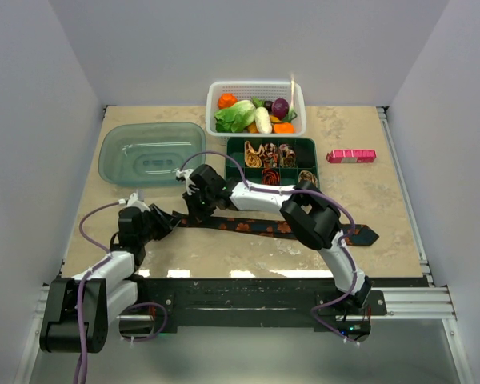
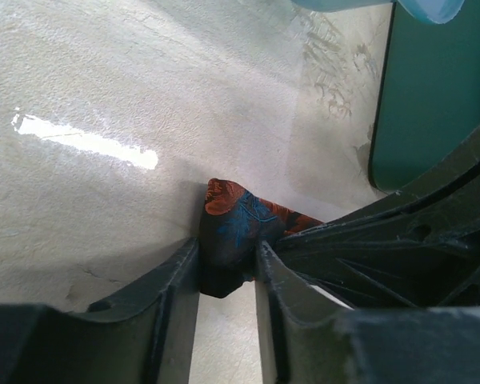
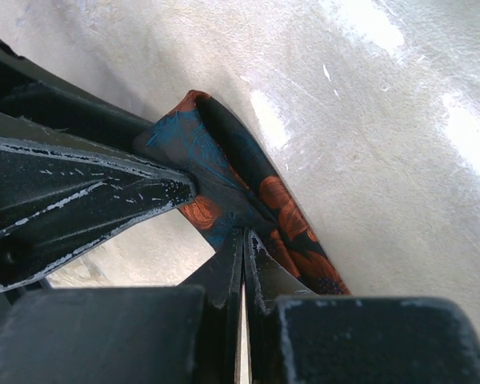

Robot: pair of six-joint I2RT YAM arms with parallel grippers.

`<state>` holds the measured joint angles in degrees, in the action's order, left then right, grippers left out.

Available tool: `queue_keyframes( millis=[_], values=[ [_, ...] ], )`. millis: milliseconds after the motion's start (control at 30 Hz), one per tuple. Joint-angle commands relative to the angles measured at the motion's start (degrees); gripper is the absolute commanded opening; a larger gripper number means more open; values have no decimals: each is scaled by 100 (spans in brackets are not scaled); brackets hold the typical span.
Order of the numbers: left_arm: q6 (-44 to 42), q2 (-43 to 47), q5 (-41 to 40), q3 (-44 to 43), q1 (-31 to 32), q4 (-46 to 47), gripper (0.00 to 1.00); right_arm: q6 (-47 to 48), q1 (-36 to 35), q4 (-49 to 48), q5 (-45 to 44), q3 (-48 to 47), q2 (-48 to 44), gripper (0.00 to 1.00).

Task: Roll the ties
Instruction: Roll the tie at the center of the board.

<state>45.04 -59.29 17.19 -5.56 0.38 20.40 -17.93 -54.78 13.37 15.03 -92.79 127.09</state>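
A long black tie (image 1: 256, 226) with orange-red spots lies flat across the near part of the table, its pointed end at the right. Its left end is folded up into a small hump (image 2: 232, 212). My left gripper (image 2: 228, 260) is closing on that hump, one jaw on each side. My right gripper (image 3: 245, 236) is shut, its closed tips pressed into the fold of the tie (image 3: 288, 216) right beside the left finger (image 3: 80, 192). From above, both grippers (image 1: 176, 218) (image 1: 196, 208) meet at the tie's left end. Several rolled ties (image 1: 268, 154) sit in a green tray (image 1: 234, 160).
A teal lidded container (image 1: 152, 152) stands at the back left. A white basket (image 1: 256, 86) of toy vegetables is behind the green tray. A pink box (image 1: 351, 156) lies at the right. The right arm reaches over the tie's middle.
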Motion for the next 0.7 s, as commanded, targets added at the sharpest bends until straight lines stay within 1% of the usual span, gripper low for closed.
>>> queue_keyframes(
  millis=[0, 67, 100, 167, 200, 267, 333, 467, 667],
  values=[
    [-74, 14, 109, 20, -38, 394, 27, 115, 29, 43, 35, -213, 62, 0],
    [-135, 57, 127, -41, -38, 342, 22, 97, 29, 8, 88, -213, 44, 0],
    [-170, 75, 127, -67, -38, 298, 16, 88, 29, 8, 149, -222, 36, 0],
    [-276, 162, 109, -155, -38, 149, 11, 71, 38, -44, 211, -230, -34, 0],
    [-311, 189, 92, -190, -38, 70, 5, 53, 38, -53, 211, -230, -61, 0],
    [-443, 294, -13, -304, -38, -211, 0, 36, 73, -80, 229, -222, -183, 0],
    [-583, 374, -145, -436, -38, -553, 0, 9, 99, -97, 255, -178, -280, 0],
    [-672, 602, -234, -577, -38, -932, 0, -79, 196, -317, 264, -20, -553, 0],
    [-838, 831, -436, -823, -38, -1512, 0, -61, 196, -308, 246, -98, -536, 0]
  ],
)
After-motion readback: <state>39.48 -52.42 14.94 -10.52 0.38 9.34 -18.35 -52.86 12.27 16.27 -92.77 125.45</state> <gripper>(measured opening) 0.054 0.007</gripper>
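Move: The tie's folded-over end lies right between the left hand's half-open fingers, no more than 1 cm to the right and about 1 cm below. From the right hand's shut fingertips, that end is about 5 cm left and 1 cm ahead. The clear basin is some 19 cm ahead of the left hand and 8 cm to its left; the green divided box is roughly 17 cm ahead and 30 cm to its right. The left fingers shut on the tie's folded end and pinch it almost in place, then raise it a good 2 cm while drifting about 1 cm left and forward, the hand's left side tipping slightly up. The right hand's shut fingertips first stay down on the tie beside the fold, then go up about 2 cm and forward 1.5 cm. ##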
